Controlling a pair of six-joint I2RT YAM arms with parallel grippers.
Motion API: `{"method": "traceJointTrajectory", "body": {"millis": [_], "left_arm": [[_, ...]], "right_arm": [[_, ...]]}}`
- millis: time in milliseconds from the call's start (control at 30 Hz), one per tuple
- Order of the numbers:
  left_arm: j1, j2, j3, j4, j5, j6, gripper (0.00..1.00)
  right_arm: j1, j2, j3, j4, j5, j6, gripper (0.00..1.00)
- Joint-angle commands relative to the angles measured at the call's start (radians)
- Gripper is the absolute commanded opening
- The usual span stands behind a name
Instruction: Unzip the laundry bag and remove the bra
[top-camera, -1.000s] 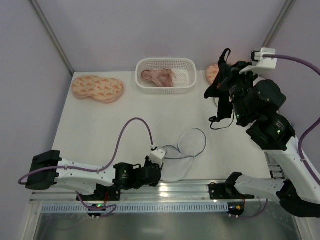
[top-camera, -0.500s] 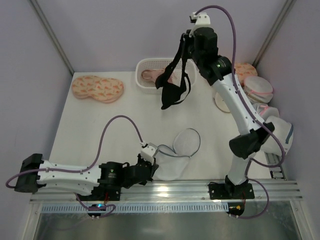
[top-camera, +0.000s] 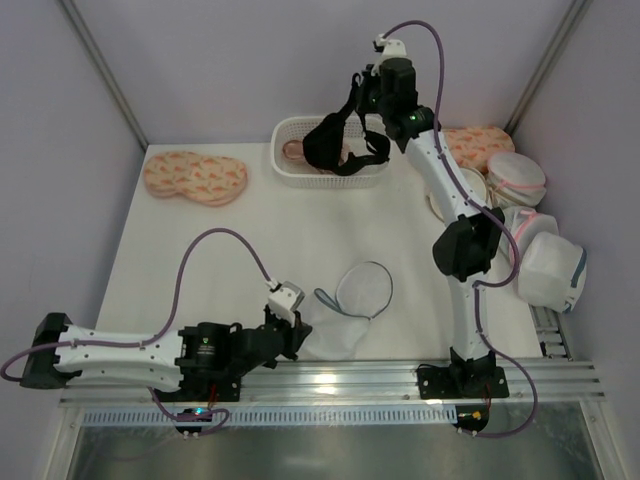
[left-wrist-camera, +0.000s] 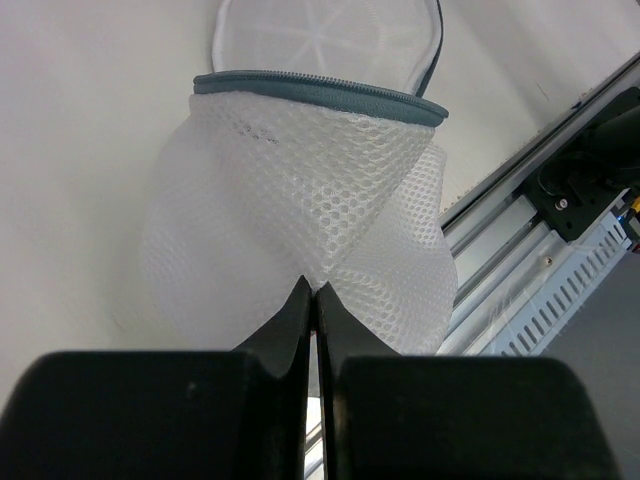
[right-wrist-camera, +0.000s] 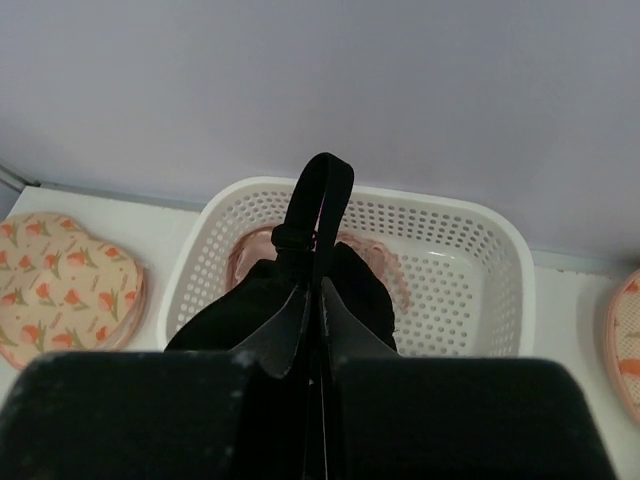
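Observation:
The laundry bag, white-grey mesh with a grey zip rim, lies unzipped near the table's front edge, its round lid flipped back. My left gripper is shut, pinching the bag's mesh at its near side. The black bra hangs by its straps from my right gripper, which is shut on a strap, high above the white basket at the back.
A pale pink bra lies in the basket. Orange patterned padded pieces lie at the back left and back right. Other white mesh bags are stacked at the right edge. A metal rail runs along the front.
The right arm swung from the right side to the back, carrying the black bra leftward to above the basket. The left arm slid slightly left and higher, still pinching the bag.

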Motion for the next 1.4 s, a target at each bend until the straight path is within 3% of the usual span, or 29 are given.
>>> {"method": "traceJointTrajectory", "body": {"millis": [0,167,567,633,667,733,767,867,933,1133,1300,1367], "left_arm": [[-0.001,-0.015,-0.012,0.011,-0.025,-0.025,0.00],[-0.001,-0.014,-0.014,0.005,-0.038,-0.034,0.00],[-0.001,-0.083,-0.029,-0.017,-0.086,-0.054,0.00],[-0.001,-0.091,-0.037,-0.015,-0.090,-0.055,0.00],[-0.001,-0.098,-0.038,-0.011,-0.095,-0.055,0.00],[-0.001,-0.100,-0.041,-0.004,-0.095,-0.052,0.00],[-0.001,-0.100,-0.044,0.000,-0.097,-0.049,0.00],[-0.001,-0.091,-0.048,0.005,-0.098,-0.046,0.00],[-0.002,-0.089,-0.052,0.008,-0.097,-0.049,0.00],[-0.001,-0.080,-0.095,0.058,-0.127,-0.029,0.00],[-0.001,-0.054,-0.146,0.132,-0.138,0.003,0.00],[-0.001,-0.032,-0.184,0.260,-0.120,0.038,0.00]], "right_arm": [[-0.026,0.027,0.089,0.193,-0.037,0.023,0.04],[-0.057,0.127,0.160,0.201,-0.037,0.045,0.04],[-0.069,0.265,0.037,0.084,-0.135,0.057,0.05],[-0.069,0.265,0.029,0.044,-0.138,0.048,0.21],[-0.069,0.260,0.025,0.023,-0.137,0.045,0.42],[-0.071,0.247,-0.001,0.009,-0.132,0.042,0.59],[-0.069,0.231,-0.023,0.010,-0.116,0.037,0.75],[-0.069,0.106,-0.181,0.142,-0.080,0.031,0.92],[-0.071,-0.005,-0.284,0.191,-0.072,0.025,0.96],[-0.069,-0.294,-0.464,0.243,-0.057,0.013,0.97],[-0.051,-0.539,-0.753,0.236,0.101,0.001,0.96],[-0.032,-0.670,-0.912,0.227,0.177,0.000,0.96]]}}
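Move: The black bra hangs from the closed right fingers. The white basket it is being taken to has its middle about 8 cm ahead of that hand, 5 cm to its left and 28 cm below. The pink bra inside lies roughly 5 cm left of the basket's middle; the right floral pad stands about level with the basket, some 36 cm to the hand's right. From the left hand the basket lies around 58 cm ahead, 5 cm right and 9 cm lower. The black bra goes about 6 cm forward, then some 20 cm down into the basket, the right hand easing back a little and tipping down about 20 degrees. Its fingers open wide and let go; the empty hand rises and draws back, slightly right, levelling again. The left hand keeps its pinch on the laundry bag, drifting a little left and sinking about 3 cm. ##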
